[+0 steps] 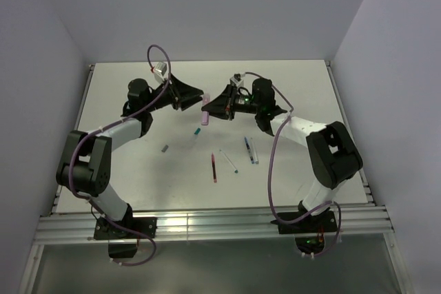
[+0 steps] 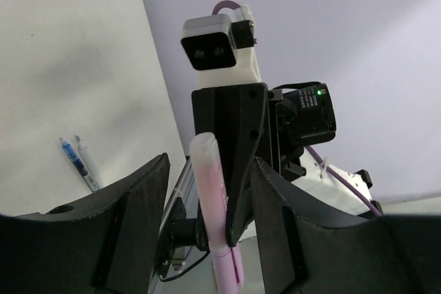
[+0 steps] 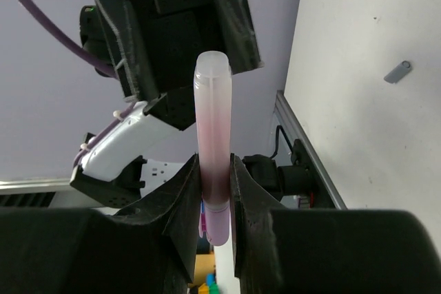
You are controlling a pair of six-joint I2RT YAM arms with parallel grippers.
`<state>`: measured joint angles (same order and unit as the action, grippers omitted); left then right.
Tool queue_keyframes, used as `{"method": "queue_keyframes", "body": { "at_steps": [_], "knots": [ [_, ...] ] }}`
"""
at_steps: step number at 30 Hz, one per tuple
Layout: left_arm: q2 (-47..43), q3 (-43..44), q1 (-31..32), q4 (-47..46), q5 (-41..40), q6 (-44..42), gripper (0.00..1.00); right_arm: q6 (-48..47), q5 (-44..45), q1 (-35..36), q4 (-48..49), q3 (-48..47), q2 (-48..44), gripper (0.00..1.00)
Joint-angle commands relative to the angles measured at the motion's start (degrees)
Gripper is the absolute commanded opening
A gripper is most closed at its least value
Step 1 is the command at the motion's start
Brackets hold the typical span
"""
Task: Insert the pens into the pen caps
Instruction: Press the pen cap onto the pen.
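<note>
A pale pink pen [image 3: 212,122] is held level in the air, with my right gripper [image 3: 215,170] shut on it. A pink pen cap [image 3: 219,222] sits on the pen's end just past the jaws. My left gripper [image 2: 210,163] is open; its fingers [image 2: 138,204] stand on either side of the same pen [image 2: 210,191] with a gap on each side. From above, both grippers meet over the table's middle back around the pen [image 1: 205,111]. Other pens lie on the table: a red one [image 1: 214,168], a dark blue one [image 1: 247,149] and a white one [image 1: 229,161].
A small grey cap [image 1: 165,147] lies left of centre, also seen as the grey cap [image 3: 397,71] in the right wrist view. A pale pen [image 1: 196,133] lies below the grippers. A blue pen [image 2: 72,156] and a white one show on the table in the left wrist view.
</note>
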<state>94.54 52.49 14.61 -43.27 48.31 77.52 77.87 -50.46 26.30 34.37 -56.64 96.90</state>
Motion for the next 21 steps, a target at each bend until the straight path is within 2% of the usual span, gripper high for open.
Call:
{"method": "queue_keyframes", "body": {
  "at_steps": [1, 5, 10, 15, 21],
  "knots": [
    [-2.96, -0.89, -1.07, 2.3, -0.06, -3.51, 0.57, 1.67, -2.28, -0.9, 3.6, 0.57, -0.57, 0.0],
    [-6.64, -3.35, -2.92, 2.32, 2.13, -5.18, 0.58, 1.68, -2.45, -2.48, 4.3, 0.57, -1.54, 0.0],
    [-7.44, -5.47, -1.61, -4.89, 7.75, 0.44, 0.59, 1.5, -2.28, -3.37, 4.83, 0.13, -1.28, 0.0],
    [-8.14, -5.91, 1.56, -2.09, 7.59, -0.34, 0.59, 1.41, -2.01, -3.37, 5.53, -0.31, -1.36, 0.0],
    [-8.06, -6.61, 4.02, -4.19, 7.14, 1.59, 0.59, 1.06, -1.84, -3.37, 5.62, -0.4, -1.81, 0.0]
  ]
}}
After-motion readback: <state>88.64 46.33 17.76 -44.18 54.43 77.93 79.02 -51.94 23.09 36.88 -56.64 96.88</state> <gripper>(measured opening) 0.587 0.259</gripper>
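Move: The pink marker's cap is on the marker's near end, about 8 cm back and 2 cm to the right of the left fingertips, level with them; the marker's middle is some 5 cm back and 2 cm right. A teal cap lies on the table about 3 cm to the left hand's left, neither ahead nor back, some 22 cm below. The right hand already grips the marker, with the cap about 3 cm back from its pads, straight behind. The pink marker's capped end is what the open left hand goes for: the hand first pulls about 2 cm left off the far end with a slight dip, then sweeps back some 6 cm and in to the right again, alongside the marker, turning about 10 degrees clockwise. The right hand keeps its grip and carries the marker slightly right and forward, then holds still. ##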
